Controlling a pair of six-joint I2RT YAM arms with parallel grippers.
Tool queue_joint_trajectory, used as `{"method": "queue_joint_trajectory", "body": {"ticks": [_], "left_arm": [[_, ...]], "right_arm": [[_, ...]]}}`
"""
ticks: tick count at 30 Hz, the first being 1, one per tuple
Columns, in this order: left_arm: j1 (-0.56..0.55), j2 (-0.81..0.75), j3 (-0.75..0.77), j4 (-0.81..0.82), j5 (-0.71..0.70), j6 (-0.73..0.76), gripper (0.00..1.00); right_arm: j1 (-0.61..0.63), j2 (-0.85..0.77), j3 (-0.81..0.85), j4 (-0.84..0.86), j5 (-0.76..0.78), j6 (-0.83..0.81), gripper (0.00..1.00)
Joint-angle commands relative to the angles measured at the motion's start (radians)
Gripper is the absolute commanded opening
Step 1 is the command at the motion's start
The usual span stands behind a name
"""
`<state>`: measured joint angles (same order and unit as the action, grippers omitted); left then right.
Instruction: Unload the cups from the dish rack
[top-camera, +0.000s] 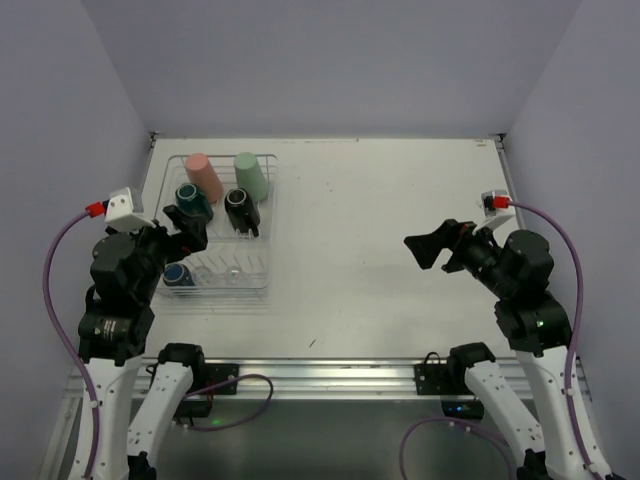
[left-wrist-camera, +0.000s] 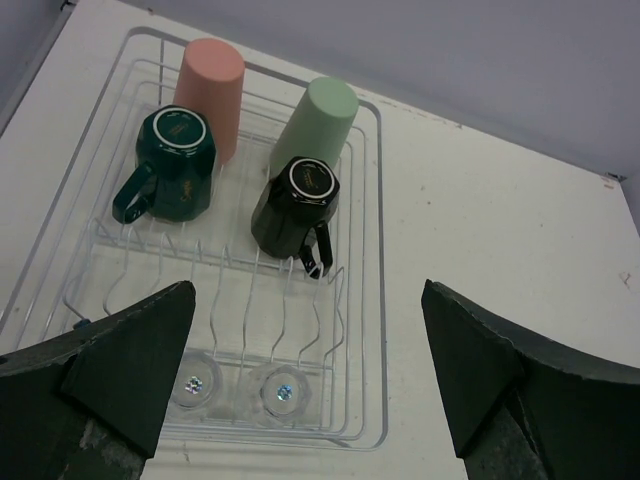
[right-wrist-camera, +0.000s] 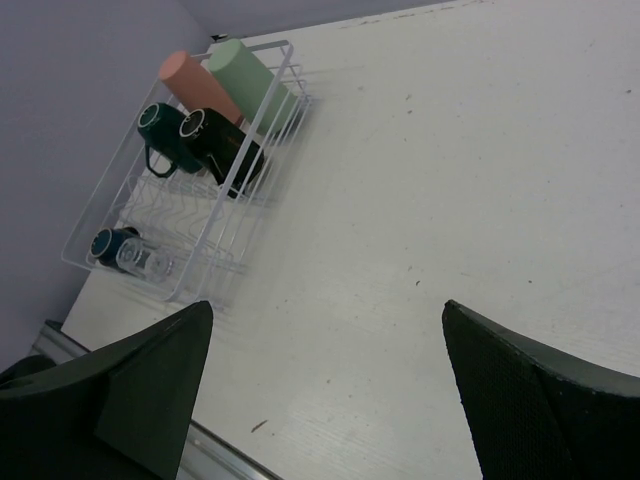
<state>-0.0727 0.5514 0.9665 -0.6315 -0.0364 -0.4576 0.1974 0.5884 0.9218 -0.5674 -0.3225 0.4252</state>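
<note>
The white wire dish rack (top-camera: 272, 232) stands at the table's left. In its far row a salmon-pink cup (top-camera: 203, 176) and a mint-green cup (top-camera: 251, 175) lie upside down, with a dark teal handled mug (top-camera: 192, 200) and a black handled mug (top-camera: 241, 209) in front of them. A small dark blue cup (top-camera: 178, 275) and two clear glasses (left-wrist-camera: 278, 390) sit in the near row. My left gripper (left-wrist-camera: 308, 300) is open and empty above the rack's near part, touching nothing. My right gripper (top-camera: 435, 250) is open and empty over bare table, far right of the rack (right-wrist-camera: 262, 120).
The white table (top-camera: 380, 210) is enclosed by lavender walls at the back and both sides. A metal rail (top-camera: 330, 375) with the arm bases runs along the near edge. Purple cables loop beside each arm.
</note>
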Motion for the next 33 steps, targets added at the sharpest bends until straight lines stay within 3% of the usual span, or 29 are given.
{"method": "queue_joint_trajectory", "body": {"ticks": [1,10,16,27,33], "left_arm": [[0.007,0.013,0.006,-0.008,-0.019,0.046,1.0],[0.007,0.14,0.049,-0.037,-0.011,0.123,1.0],[0.008,0.238,0.083,0.004,0.01,0.077,1.0],[0.004,0.556,0.202,0.064,0.03,0.062,0.98],[-0.062,0.699,0.308,0.067,-0.036,0.066,0.97]], "right_arm": [[0.002,-0.009,-0.02,0.027,0.036,0.018,0.99],[0.002,0.02,-0.011,-0.002,0.049,0.084,0.99],[0.002,0.073,0.015,-0.048,0.073,0.069,0.99],[0.002,0.096,0.032,-0.038,0.049,0.053,0.99],[0.002,0.11,0.034,-0.035,0.057,0.041,0.99]]}}
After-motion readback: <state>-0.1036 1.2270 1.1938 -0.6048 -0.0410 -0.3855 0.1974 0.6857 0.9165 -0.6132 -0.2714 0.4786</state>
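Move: The black mug stands in the rack about 17 cm ahead of the left hand, 7 cm to its right and some 23 cm below. The dark green mug is about 14 cm to the black mug's left and 1 cm farther out. Behind them, both about 26 cm ahead of the hand, stand the light green cup, 8 cm to its right, and the pink cup, 6 cm to its left. From the right hand the black mug lies about 20 cm ahead, 50 cm left and 23 cm below. Towards the black mug the open left hand reaches forward about 12 cm while sinking 8 cm, easing slightly right near the end. The wrist tips the fingers some 25 degrees farther down; they stay wide open and touch nothing yet. The empty right hand settles about 3 cm lower and a little forward, also open. ##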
